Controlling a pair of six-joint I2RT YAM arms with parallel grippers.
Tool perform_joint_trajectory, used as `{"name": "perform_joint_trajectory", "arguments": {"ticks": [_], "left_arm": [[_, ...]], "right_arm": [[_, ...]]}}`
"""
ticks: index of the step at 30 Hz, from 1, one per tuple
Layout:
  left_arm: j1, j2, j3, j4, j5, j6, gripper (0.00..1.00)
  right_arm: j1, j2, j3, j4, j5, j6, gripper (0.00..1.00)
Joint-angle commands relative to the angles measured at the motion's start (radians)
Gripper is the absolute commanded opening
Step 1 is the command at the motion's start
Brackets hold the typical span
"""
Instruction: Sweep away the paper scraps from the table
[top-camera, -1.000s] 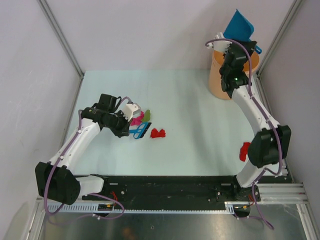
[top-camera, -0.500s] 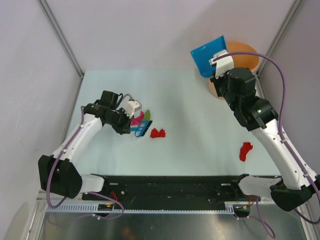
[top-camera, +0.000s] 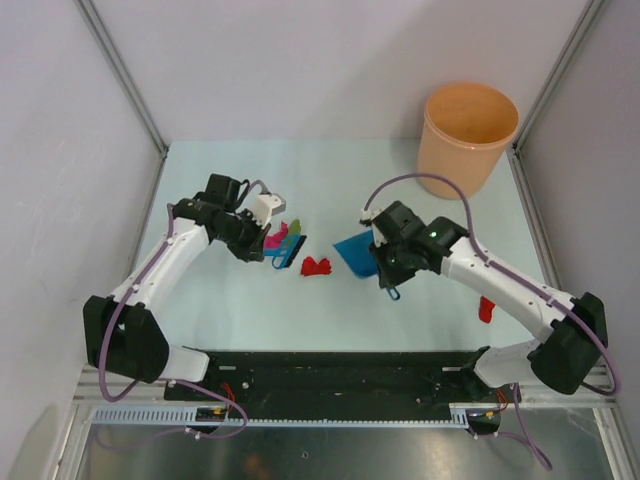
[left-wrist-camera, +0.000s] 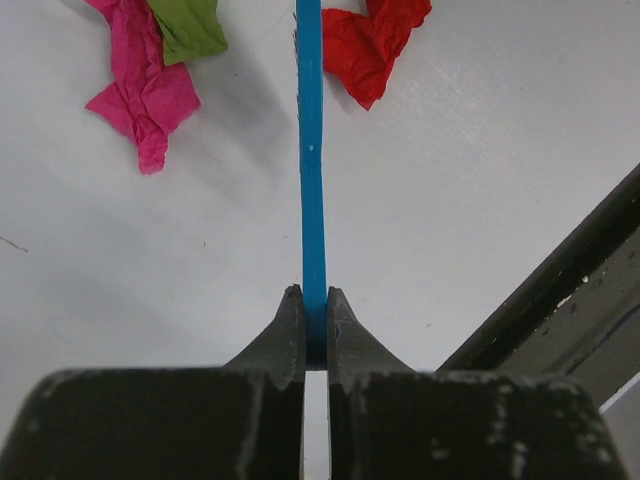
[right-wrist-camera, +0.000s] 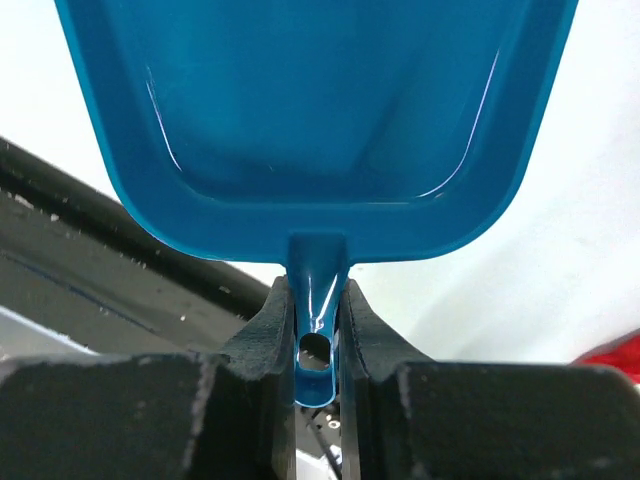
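Note:
On the pale green table (top-camera: 400, 190), a pink and green wad of the paper scraps (top-camera: 284, 233) lies by my left gripper (top-camera: 270, 248), which is shut on a thin blue brush (top-camera: 283, 259). A red scrap (top-camera: 317, 266) sits just right of the brush. The left wrist view shows the gripper (left-wrist-camera: 313, 292) clamping the brush (left-wrist-camera: 312, 150), with pink (left-wrist-camera: 140, 85), green (left-wrist-camera: 190, 25) and red (left-wrist-camera: 375, 40) scraps ahead. My right gripper (top-camera: 380, 268) is shut on the handle of a blue dustpan (top-camera: 353, 251) right of the red scrap. That grip (right-wrist-camera: 316, 285) on the dustpan (right-wrist-camera: 320, 100) fills the right wrist view.
An orange bin (top-camera: 468, 135) stands at the back right corner. Another red scrap (top-camera: 487, 306) lies near the right arm's lower link, and its edge shows in the right wrist view (right-wrist-camera: 615, 355). The black rail (top-camera: 330, 375) with the arm bases runs along the near edge.
The right arm swung the dustpan from over the orange bin down to the middle of the table, just right of the red scrap. The left arm shifted only slightly.

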Motion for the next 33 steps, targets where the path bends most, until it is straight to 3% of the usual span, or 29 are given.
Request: {"name": "perform_joint_trajectory", "arguments": {"ticks": [1,10,18,22,29,33], "left_arm": [[-0.013,0.012,0.056,0.012,0.010,-0.021,0.00],[-0.079,0.087,0.124,0.014,-0.133,-0.030,0.00],[-0.125,0.222,0.119,0.015,-0.030,-0.050,0.00],[-0.140,0.238,0.127,0.012,0.132,-0.029,0.00],[-0.224,0.133,0.081,-0.017,0.306,0.074,0.00],[-0.215,0.075,0.070,-0.019,0.245,0.065,0.00]], "right_arm": [[0.092,0.052,-0.030,-0.033,-0.026,0.103,0.00],[0.241,0.308,-0.033,-0.148,0.025,0.073,0.00],[0.228,0.441,0.002,-0.061,0.066,0.042,0.00],[0.228,0.482,0.040,-0.008,0.085,0.010,0.00],[0.183,0.525,0.062,0.090,0.108,-0.012,0.00],[0.183,0.490,0.053,0.108,0.143,-0.012,0.00]]}}
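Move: The red scrap is the one next to go. It lies some 12 cm to the right of the left hand, about 2 cm farther out and 13 cm lower; from the right hand it is roughly 16 cm to the left, 7 cm ahead and 15 cm below. From the left hand, the pink scrap is about 9 cm ahead and 3 cm right, the green one 10 cm ahead and 7 cm right, both 13 cm down. To the red scrap the right hand brings the dustpan, sinking about 13 cm while drawing back, its left side tilting down, then easing forward and left to meet the scrap. The left hand, brush still gripped, lifts slightly forward, dips, then sweeps some 9 cm right and finally back towards the pan, turning clockwise; both grips stay shut. ##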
